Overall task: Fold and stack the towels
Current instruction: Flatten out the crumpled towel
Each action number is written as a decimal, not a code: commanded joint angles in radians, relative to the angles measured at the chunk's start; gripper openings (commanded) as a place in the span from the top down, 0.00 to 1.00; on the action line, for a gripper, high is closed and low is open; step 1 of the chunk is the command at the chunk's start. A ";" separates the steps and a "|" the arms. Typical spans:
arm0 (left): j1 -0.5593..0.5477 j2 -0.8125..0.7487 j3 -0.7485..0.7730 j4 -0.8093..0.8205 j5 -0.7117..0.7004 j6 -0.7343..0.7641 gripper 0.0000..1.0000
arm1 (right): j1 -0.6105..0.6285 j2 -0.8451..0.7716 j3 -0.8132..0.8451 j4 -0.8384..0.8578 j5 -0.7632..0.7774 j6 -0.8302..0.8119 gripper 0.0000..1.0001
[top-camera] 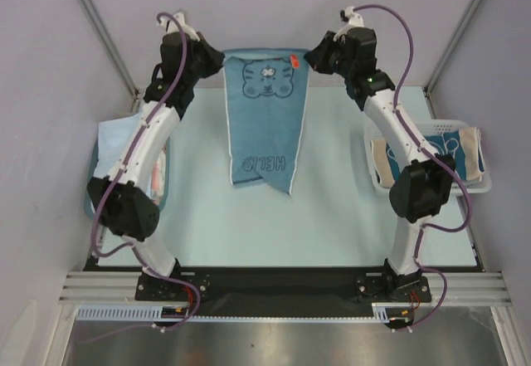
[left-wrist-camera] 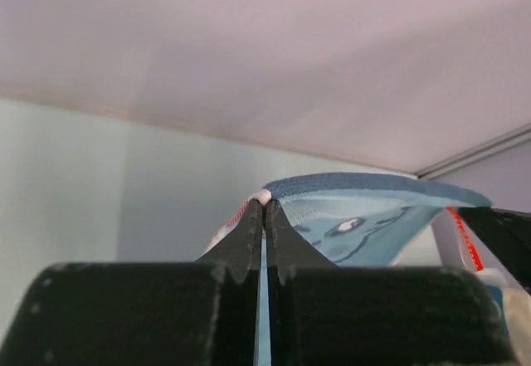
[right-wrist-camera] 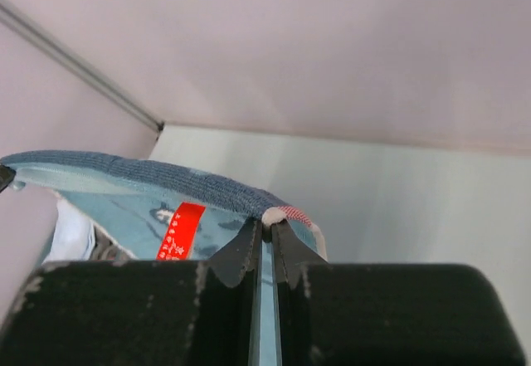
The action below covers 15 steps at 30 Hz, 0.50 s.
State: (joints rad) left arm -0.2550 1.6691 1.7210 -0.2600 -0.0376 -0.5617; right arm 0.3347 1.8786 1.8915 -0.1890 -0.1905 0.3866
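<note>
A blue towel (top-camera: 265, 121) with a cat drawing and the word HELLO hangs stretched between both grippers at the back of the table, its lower end lying on the surface. My left gripper (top-camera: 217, 61) is shut on its top left corner (left-wrist-camera: 262, 197). My right gripper (top-camera: 310, 57) is shut on its top right corner (right-wrist-camera: 274, 214), beside a red label (right-wrist-camera: 178, 230). A dark teal towel with white drawing and tan ends (top-camera: 431, 154) lies in the white mesh basket (top-camera: 485, 185) at the right. A light blue towel (top-camera: 112, 146) lies over the teal tray at the left.
The teal tray (top-camera: 163, 193) sits at the left edge under the left arm. The basket stands at the right edge beside the right arm. Grey walls and metal frame posts (top-camera: 99, 26) close in the back and sides.
</note>
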 commanded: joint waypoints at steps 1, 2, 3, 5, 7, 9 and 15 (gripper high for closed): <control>0.019 0.093 0.238 0.028 0.082 0.055 1.00 | -0.032 0.088 0.226 -0.006 -0.056 -0.022 1.00; 0.025 0.121 0.279 0.024 0.093 0.057 1.00 | -0.036 0.100 0.268 -0.015 -0.056 -0.028 1.00; 0.028 0.156 0.319 0.002 0.097 0.057 1.00 | -0.036 0.114 0.303 -0.021 -0.049 -0.044 1.00; 0.031 0.175 0.393 -0.007 0.107 0.065 1.00 | -0.039 0.131 0.378 -0.050 -0.040 -0.060 1.00; 0.033 0.161 0.394 0.001 0.108 0.074 1.00 | -0.040 0.123 0.377 -0.046 -0.033 -0.072 1.00; 0.036 0.140 0.368 0.013 0.111 0.077 1.00 | -0.043 0.093 0.332 -0.037 -0.027 -0.080 1.00; 0.037 0.023 0.177 0.073 0.133 0.083 1.00 | -0.046 -0.065 0.082 0.048 -0.017 -0.063 1.00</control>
State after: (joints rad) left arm -0.2287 1.7832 1.9514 -0.2451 0.0711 -0.5098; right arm 0.2943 1.9293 2.0758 -0.2012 -0.2176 0.3355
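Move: The towel is already pinched by a top corner in each hand and hangs in the air. Its middle is about 16 cm below and 8 cm back from the left hand, 9 cm to its right. From the right hand it is some 10 cm back, 9 cm to the left and 15 cm below. The blue basket's middle is about 26 cm left of the left hand and 9 cm back, 30 cm down; the white basket's is roughly 34 cm right of the right hand, 7 cm back, 30 cm down. Both grippers keep their shut pinch on the towel's top corners, the top edge stretched between them, and finish the fling: up some 6 cm and, at first, forward about 4 cm towards the back wall, the fingertips tilting up nearly 10 degrees. Then both check, draw back 1 to 2 cm and just begin to sink. ##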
